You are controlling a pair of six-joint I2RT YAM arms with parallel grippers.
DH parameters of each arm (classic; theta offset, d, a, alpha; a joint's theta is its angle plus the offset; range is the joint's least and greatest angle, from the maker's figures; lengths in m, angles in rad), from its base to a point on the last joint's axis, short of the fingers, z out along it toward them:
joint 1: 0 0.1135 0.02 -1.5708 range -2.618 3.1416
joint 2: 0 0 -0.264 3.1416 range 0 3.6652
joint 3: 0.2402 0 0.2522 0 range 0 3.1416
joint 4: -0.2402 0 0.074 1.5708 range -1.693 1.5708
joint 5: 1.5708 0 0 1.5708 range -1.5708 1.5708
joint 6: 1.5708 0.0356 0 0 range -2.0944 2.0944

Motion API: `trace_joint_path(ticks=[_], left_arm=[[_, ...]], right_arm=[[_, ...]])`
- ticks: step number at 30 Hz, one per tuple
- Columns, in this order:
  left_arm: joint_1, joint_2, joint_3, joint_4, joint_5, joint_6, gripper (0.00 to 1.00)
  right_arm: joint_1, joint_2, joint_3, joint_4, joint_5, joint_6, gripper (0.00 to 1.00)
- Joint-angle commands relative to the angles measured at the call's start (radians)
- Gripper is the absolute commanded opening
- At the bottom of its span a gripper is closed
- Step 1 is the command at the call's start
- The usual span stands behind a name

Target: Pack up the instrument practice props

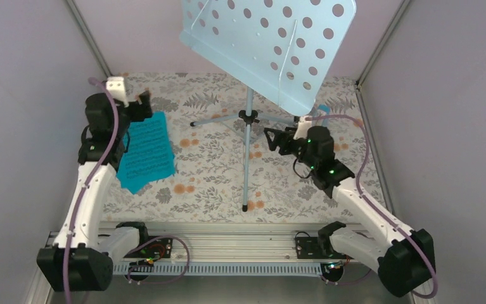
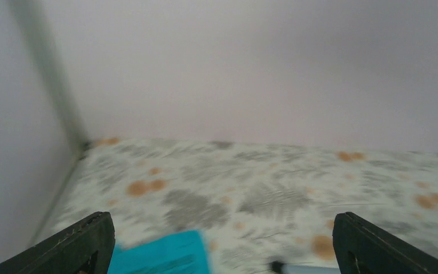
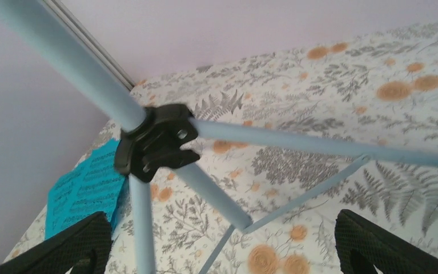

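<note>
The pale blue music stand (image 1: pixel 272 44) rises mid-table on its tripod, with its black leg hub (image 1: pixel 248 116) low on the pole. Turquoise sheet music (image 1: pixel 146 152) lies flat on the left. My left gripper (image 1: pixel 142 105) hovers open over the far end of the sheet; in the left wrist view the gripper (image 2: pixel 222 254) has the sheet's corner (image 2: pixel 159 257) below it, nothing held. My right gripper (image 1: pixel 269 140) stands open just right of the pole. In the right wrist view the hub (image 3: pixel 156 141) and legs lie ahead of that gripper (image 3: pixel 222 251), untouched.
A floral cloth (image 1: pixel 208 183) covers the table. Pale walls (image 1: pixel 25 95) close in left, right and back. The stand's front leg (image 1: pixel 246 183) reaches toward the metal rail (image 1: pixel 227 244) at the near edge. A stand leg tip (image 2: pixel 302 267) shows near the left gripper.
</note>
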State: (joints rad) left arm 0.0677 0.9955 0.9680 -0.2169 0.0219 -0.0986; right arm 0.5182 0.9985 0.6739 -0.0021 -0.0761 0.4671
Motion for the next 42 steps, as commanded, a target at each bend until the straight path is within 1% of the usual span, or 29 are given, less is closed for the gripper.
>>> trace_joint_path(ticks=[1,2,5,6,7,8,10,11,12,14,17,20,25,32,36,40,42], left_arm=[[-0.144,0.073,0.215,-0.019,0.132,-0.014,0.95],[-0.167,0.094,0.260,-0.023,0.160,-0.014,0.96],[-0.188,0.155,0.357,-0.030,0.272,-0.029,0.97],[-0.189,0.166,0.358,-0.027,0.290,-0.030,0.97],[-0.189,0.170,0.338,-0.014,0.293,-0.027,0.97],[-0.189,0.166,0.301,0.008,0.281,-0.019,0.97],[-0.189,0.158,0.228,0.036,0.236,-0.001,0.97],[-0.188,0.157,0.214,0.028,0.216,0.008,0.97],[-0.189,0.158,0.212,0.010,0.195,0.020,0.97],[-0.189,0.145,0.195,0.023,0.177,0.025,0.97],[-0.189,0.134,0.184,0.029,0.171,0.031,0.97],[-0.189,0.135,0.182,0.021,0.133,0.045,0.98],[-0.189,0.145,0.179,0.019,0.117,0.047,0.98],[-0.189,0.152,0.178,0.015,0.086,0.060,0.99],[-0.189,0.156,0.178,0.015,0.083,0.062,0.99],[-0.189,0.157,0.177,0.014,0.086,0.060,0.99],[-0.189,0.155,0.179,0.015,0.093,0.059,0.99]], right_arm=[[-0.145,0.041,-0.006,0.127,-0.411,-0.097,0.93],[-0.164,0.064,0.000,0.151,-0.471,-0.099,0.93],[-0.210,0.134,0.021,0.220,-0.562,-0.043,0.92],[-0.227,0.158,0.030,0.241,-0.595,-0.001,0.86],[-0.238,0.186,0.043,0.249,-0.616,0.046,0.83],[-0.242,0.220,0.062,0.234,-0.617,0.097,0.81],[-0.241,0.255,0.083,0.212,-0.605,0.229,0.86],[-0.242,0.268,0.078,0.231,-0.607,0.311,0.87],[-0.237,0.278,0.062,0.303,-0.627,0.417,0.87],[-0.220,0.284,0.034,0.397,-0.627,0.547,0.87],[-0.204,0.273,0.018,0.455,-0.561,0.667,0.87],[-0.204,0.273,0.014,0.491,-0.534,0.752,0.86],[-0.183,0.322,0.037,0.496,-0.539,0.811,0.83],[-0.162,0.375,0.038,0.513,-0.539,0.839,0.77],[-0.151,0.401,0.045,0.533,-0.554,0.842,0.68],[-0.144,0.399,0.032,0.541,-0.536,0.842,0.55],[-0.142,0.399,0.030,0.541,-0.527,0.839,0.51]])
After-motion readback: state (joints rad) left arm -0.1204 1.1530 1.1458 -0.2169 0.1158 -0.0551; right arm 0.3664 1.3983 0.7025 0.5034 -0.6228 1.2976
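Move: The black clamp on the music stand's pole is the right hand's goal, about 6 cm ahead of it, 8 cm to its left and 2 cm below. Seen from the clamp, the front leg's middle is some 10 cm nearer the base and 10 cm lower, while the blue case lies about 8 cm farther out and 25 cm to the right, on the table. From the left hand the clamp is roughly 35 cm right, level ahead, 11 cm lower. The right hand closes in on the stand's clamp, about 5 cm left and 4 cm forward, while its wrist rolls clockwise seen from behind the hand, some 50 degrees, swinging the fingers round to point more to the left, and they close from nearly wide to about half open around the clamp's knob side, with no contact to be seen. The left hand, still open and empty, swings about 9 cm right and 3 cm forward above the sheet music, turning clockwise, rising steeply first and then sinking most of the way back before it eases to a near stop. ##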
